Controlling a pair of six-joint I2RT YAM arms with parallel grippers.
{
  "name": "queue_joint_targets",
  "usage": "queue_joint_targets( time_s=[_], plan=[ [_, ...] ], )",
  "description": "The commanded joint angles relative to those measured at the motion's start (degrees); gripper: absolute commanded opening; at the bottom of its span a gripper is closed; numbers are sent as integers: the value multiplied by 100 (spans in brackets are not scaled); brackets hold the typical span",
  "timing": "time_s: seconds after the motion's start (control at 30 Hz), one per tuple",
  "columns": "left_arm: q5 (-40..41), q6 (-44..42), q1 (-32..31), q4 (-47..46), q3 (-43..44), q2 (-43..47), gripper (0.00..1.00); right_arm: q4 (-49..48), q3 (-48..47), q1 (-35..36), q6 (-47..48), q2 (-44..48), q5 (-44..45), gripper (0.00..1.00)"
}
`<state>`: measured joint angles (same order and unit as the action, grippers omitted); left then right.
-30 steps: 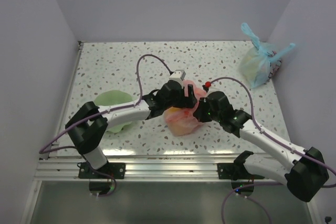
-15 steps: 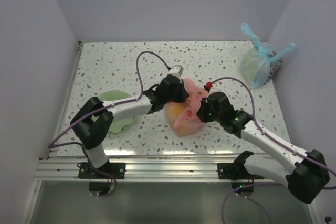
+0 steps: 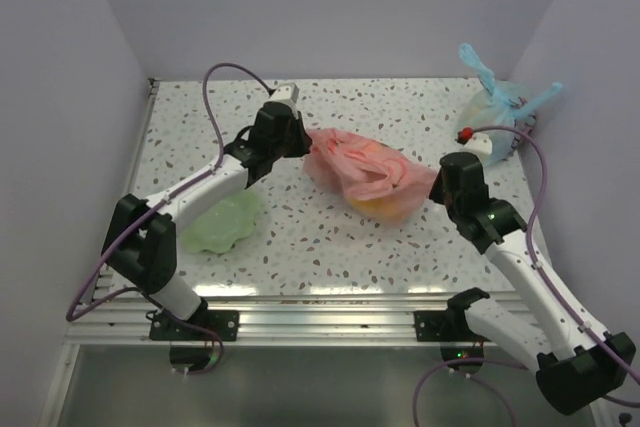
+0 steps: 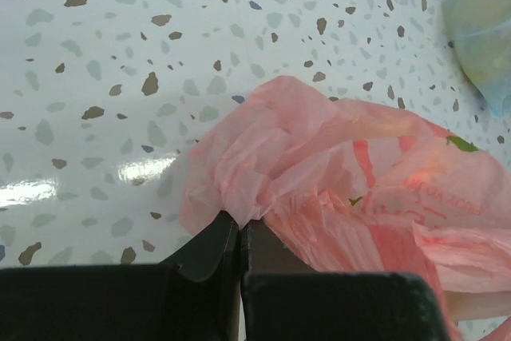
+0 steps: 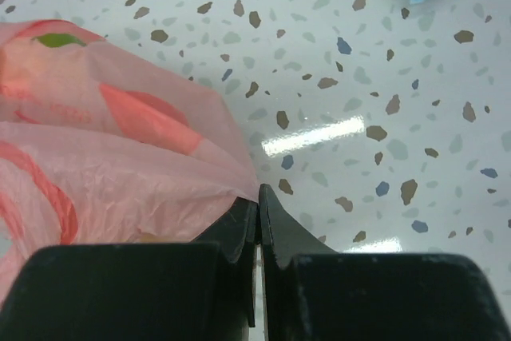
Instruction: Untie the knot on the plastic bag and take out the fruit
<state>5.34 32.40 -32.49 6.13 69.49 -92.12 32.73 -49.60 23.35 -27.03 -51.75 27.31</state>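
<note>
The pink plastic bag [image 3: 362,169] lies stretched across the middle of the table between my two grippers. My left gripper [image 3: 303,141] is shut on a bunched tuft of the bag's film at its left end; in the left wrist view the gripper [image 4: 239,220] pinches the pink bag [image 4: 351,189]. My right gripper [image 3: 437,184] is shut on the bag's right edge, and the right wrist view shows that gripper [image 5: 257,195] nipping the thin pink bag [image 5: 120,165]. An orange-yellow fruit [image 3: 383,206] shows through the film at the near side. I cannot make out the knot in the stretched film.
A green bowl [image 3: 222,223] sits at the near left beside the left arm. A tied light blue bag [image 3: 489,123] stands at the back right by the wall, also seen as a blue bag [image 4: 489,29] in the left wrist view. Walls close three sides.
The left gripper shut on the bag and pulled back and left. The right gripper drew away to the right. The bag went from a bunched lump to a stretched sheet.
</note>
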Motion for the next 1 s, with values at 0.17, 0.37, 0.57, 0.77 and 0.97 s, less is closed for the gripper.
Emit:
queue_joint_targets(
  time_s=[0.17, 0.37, 0.57, 0.77, 0.97],
  plan=[
    [-1131, -393, 261, 134, -813, 931, 0, 75, -391, -129, 583, -476, -1129, 6],
    [-1598, -6, 129, -33, -1368, 1582, 0, 576, -1279, 107, 1155, -758, -1791, 54],
    [-1659, 196, 6, -77, -1535, 1846, 0, 892, -2211, 1195, 1340, -1424, -1247, 84],
    [-1589, 188, -12, -33, -1606, 2004, 0, 560, -2282, 1347, 1384, -2155, -430, 92],
    [-1493, 187, -12, 63, -1869, 2206, 0, 567, -2229, 1338, 1350, -3042, 72, 90]
  ],
)
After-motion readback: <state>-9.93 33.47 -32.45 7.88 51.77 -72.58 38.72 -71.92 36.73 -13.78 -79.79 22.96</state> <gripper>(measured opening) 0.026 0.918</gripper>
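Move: Both hands hold the pink bag stretched between them. From the right hand, its middle lies about 13 cm left, 5 cm ahead and some 7 cm below, with the yellow fruit around 10 cm left, 3 cm ahead and 11 cm below; the blue bag is some 11 cm right and 16 cm ahead. From the left hand, the pink bag's middle is about 13 cm right, 6 cm back and a little lower, and the green bowl roughly 19 cm left and 16 cm back. The right fingers let go of the pink bag's right end, opening wide as the hand arcs about 12 cm left towards the bag's middle: a slight dip, a rise, then down again and 4 cm forward, wrist turning some 25 degrees counter-clockwise and tipping down. The left fingers keep pinching their corner, shift slightly left, then draw it back about 10 cm. ##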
